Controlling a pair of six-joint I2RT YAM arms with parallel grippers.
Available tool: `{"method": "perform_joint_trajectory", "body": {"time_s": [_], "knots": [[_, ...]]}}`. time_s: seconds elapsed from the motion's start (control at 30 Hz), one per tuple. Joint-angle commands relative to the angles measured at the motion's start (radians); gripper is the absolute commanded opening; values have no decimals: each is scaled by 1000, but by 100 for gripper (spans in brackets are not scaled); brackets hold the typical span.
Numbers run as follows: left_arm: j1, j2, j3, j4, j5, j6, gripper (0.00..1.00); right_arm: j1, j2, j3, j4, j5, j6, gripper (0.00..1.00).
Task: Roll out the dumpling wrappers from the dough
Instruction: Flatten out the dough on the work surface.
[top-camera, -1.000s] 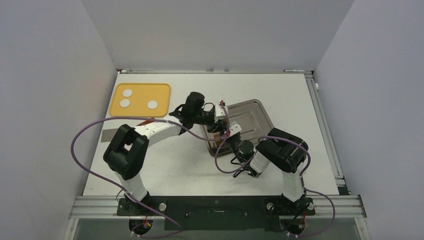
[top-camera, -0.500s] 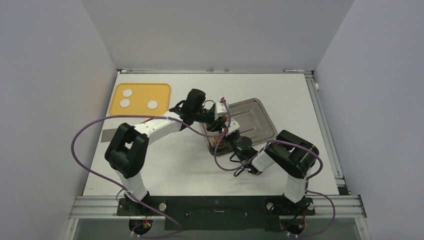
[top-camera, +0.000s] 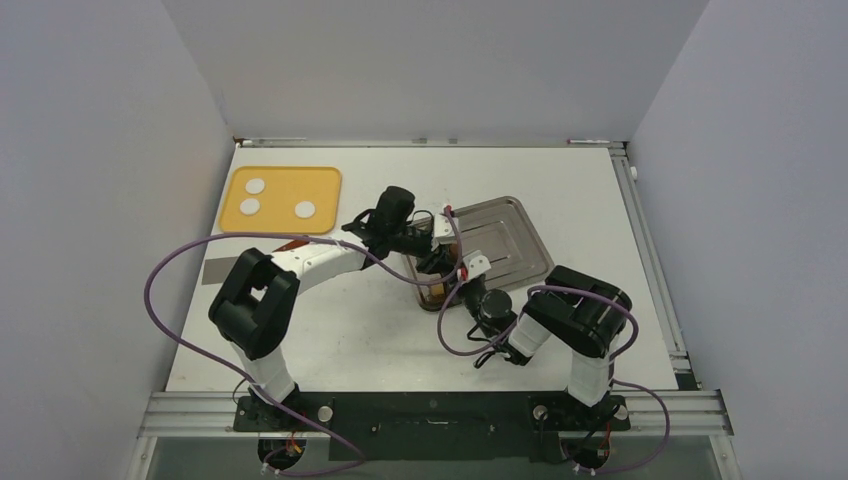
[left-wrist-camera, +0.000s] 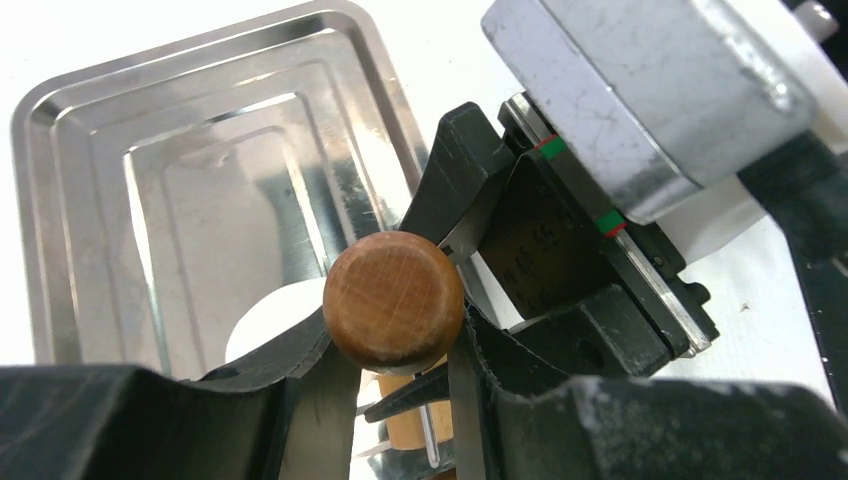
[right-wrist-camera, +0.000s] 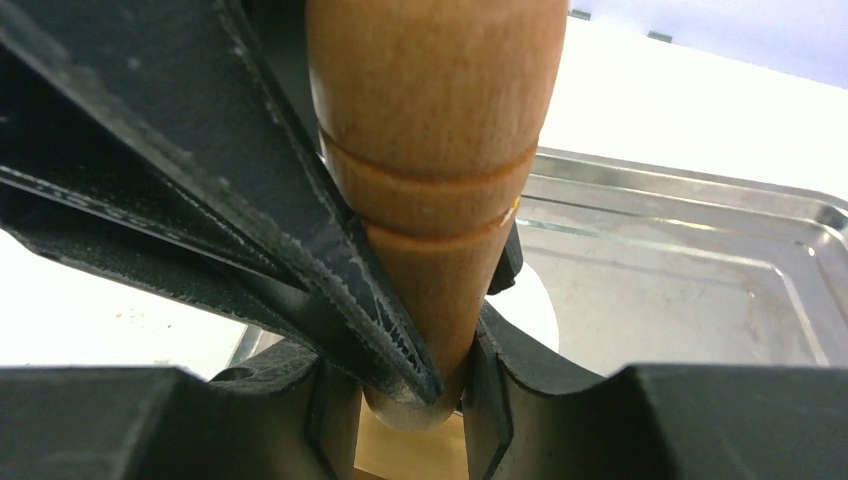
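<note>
A wooden dough roller stands upright in the near left corner of the metal tray (top-camera: 512, 240). My left gripper (top-camera: 431, 243) is shut on the upper part of its handle. My right gripper (top-camera: 470, 277) is shut on the lower end of the same handle (right-wrist-camera: 435, 120). Under the roller a flattened white round of dough (left-wrist-camera: 262, 325) rests on the tray floor (left-wrist-camera: 200, 180), mostly hidden by fingers and roller; its edge (right-wrist-camera: 528, 300) shows in the right wrist view. Three small white dough lumps (top-camera: 256, 185) (top-camera: 250, 207) (top-camera: 305, 209) sit on the yellow tray (top-camera: 285, 185) at the back left.
A grey flat strip (top-camera: 214, 271) lies on the table under the left arm. Purple cables loop beside both arms. A metal rail (top-camera: 650, 250) runs along the table's right edge. The two arms cross closely over the tray's near corner.
Both grippers and the roller have shifted slightly toward the near side over the tray. The right arm's elbow has swung out to the right. Both grips stay the same.
</note>
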Motion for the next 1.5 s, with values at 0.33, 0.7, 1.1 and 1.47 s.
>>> {"method": "perform_joint_trajectory", "body": {"time_s": [0.33, 0.7, 1.1, 1.47], "knots": [[-60, -13, 63, -374, -3, 40, 0, 84, -77, 38, -472, -100, 76, 8], [-62, 28, 462, -705, -19, 160, 0, -4, -191, 313, -555, -111, -123, 8], [-51, 221, 553, -611, -61, 158, 0, -123, -37, 359, -607, -149, -229, 8], [-49, 251, 296, -474, -50, 145, 0, -100, 49, 158, -533, -211, -60, 8]]}}
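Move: Both hands already hold the roller's upright handle, left above right; the roller head sits below them, a little back. The dough lies about 4 cm ahead of the left hand, 2 cm right and 11 cm below; from the right hand, about 4 cm ahead, 1 cm right and 6 cm below. The tray's middle is roughly 6 cm ahead of the right hand and 6 cm to its right, 7 cm below. Keeping their grip on the one handle, both hands finish easing back about 1 cm on the near side of the dough, then lift the roller some 7 cm and swing it forward over the dough in an arc, veering a little left at first. They come down towards its far edge, about 7 cm forward of the start, the left fingers tipping some 10 degrees further down, and begin drawing back. ##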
